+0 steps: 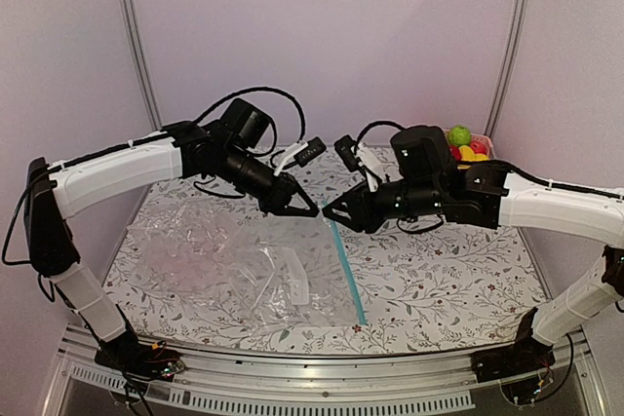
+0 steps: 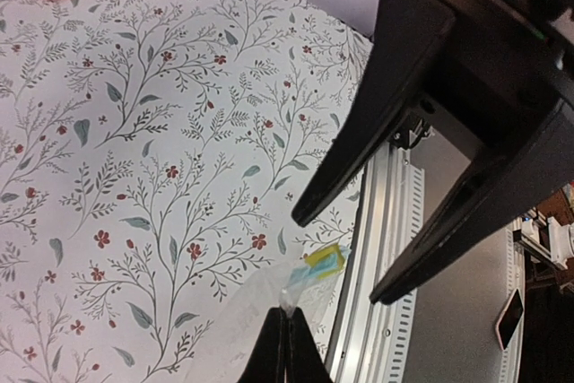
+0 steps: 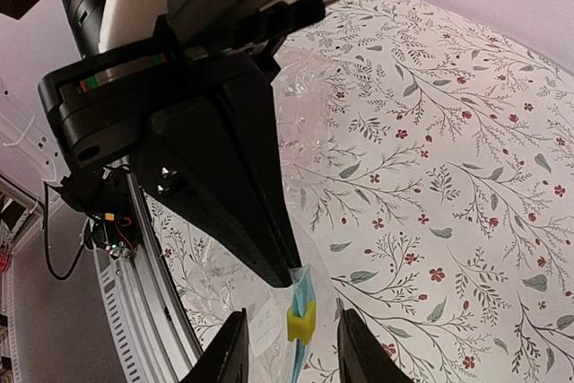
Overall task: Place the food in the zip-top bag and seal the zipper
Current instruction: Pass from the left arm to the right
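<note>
The zip-top bag point(image 1: 224, 265) hangs crinkled from my left gripper over the flowered cloth, its teal zipper point(image 1: 346, 275) running along the right edge. My left gripper point(image 1: 314, 211) is shut on the bag's far corner at the zipper's end, holding it up high point(image 2: 286, 316). A yellow slider point(image 3: 301, 322) sits on the strip just below that pinch. My right gripper point(image 3: 293, 313) is open, one finger on each side of the slider, apart from it; in the top view it point(image 1: 330, 211) faces the left one tip to tip. The food point(image 1: 463, 141), green, red and yellow pieces, sits in the basket.
A pink lattice basket point(image 1: 485, 146) stands at the back right corner of the cloth point(image 1: 439, 270). The metal rail of the table's near edge point(image 1: 322, 377) runs under both arm bases. White booth walls close in the back and sides.
</note>
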`<state>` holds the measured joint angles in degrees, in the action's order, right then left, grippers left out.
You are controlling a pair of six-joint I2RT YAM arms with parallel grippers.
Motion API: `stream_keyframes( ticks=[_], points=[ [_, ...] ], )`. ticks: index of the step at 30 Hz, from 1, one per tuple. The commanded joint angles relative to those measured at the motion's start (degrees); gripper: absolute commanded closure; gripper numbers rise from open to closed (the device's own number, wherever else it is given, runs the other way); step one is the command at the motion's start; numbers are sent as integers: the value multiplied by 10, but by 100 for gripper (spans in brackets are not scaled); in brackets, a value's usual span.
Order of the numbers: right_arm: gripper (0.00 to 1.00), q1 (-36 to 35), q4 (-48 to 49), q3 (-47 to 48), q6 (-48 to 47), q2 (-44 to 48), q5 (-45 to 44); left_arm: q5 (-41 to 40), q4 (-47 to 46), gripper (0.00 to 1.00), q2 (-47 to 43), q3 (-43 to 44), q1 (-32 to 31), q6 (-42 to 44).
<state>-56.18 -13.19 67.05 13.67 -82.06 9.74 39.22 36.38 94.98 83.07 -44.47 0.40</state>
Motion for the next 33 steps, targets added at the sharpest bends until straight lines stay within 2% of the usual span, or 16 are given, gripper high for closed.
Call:
stream_keyframes(
  ticks=[1,8,23,27,29,33],
  points=[
    [68,-12,9,5,0,-20,-8,-5,8,100,1,2,-5,-2],
    [79,-15,12,11,2,-28,-19,-5,8,100,-1,1,-5,-2],
    [92,-16,34,-2,14,-21,-63,-6,9,100,-2,0,-4,-2],
    [100,-16,40,-7,15,-17,-65,-8,12,100,-2,2,-4,-2],
    [100,-16,41,-8,15,-15,-62,-13,16,94,-4,4,-4,2],
    [100,-15,47,-14,15,-10,-44,-29,18,60,-14,3,-2,7]
  ],
)
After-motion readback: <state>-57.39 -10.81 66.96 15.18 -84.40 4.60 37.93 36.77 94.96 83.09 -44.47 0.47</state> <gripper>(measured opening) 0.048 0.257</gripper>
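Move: The yellow tab at the zipper's raised end lies about 1 cm ahead, 1 cm left and 2 cm below the right hand, between its part-open fingers. The closed left fingertips holding the bag corner are about 1 cm ahead, 3 cm left and level. The bag's white label is some 12 cm back, 6 cm left and 10 cm lower. From the left hand, the tab is about 2 cm right, 1 cm back and 2 cm below. Ease the right gripper about 1.5 cm down and a little left around the zipper's yellow tab, then about 1 cm forward while closing the fingers steadily until they pinch the tab. Hold the left gripper still on the corner, and only once the right has closed, open the left fingers about a quarter to let the corner go. ##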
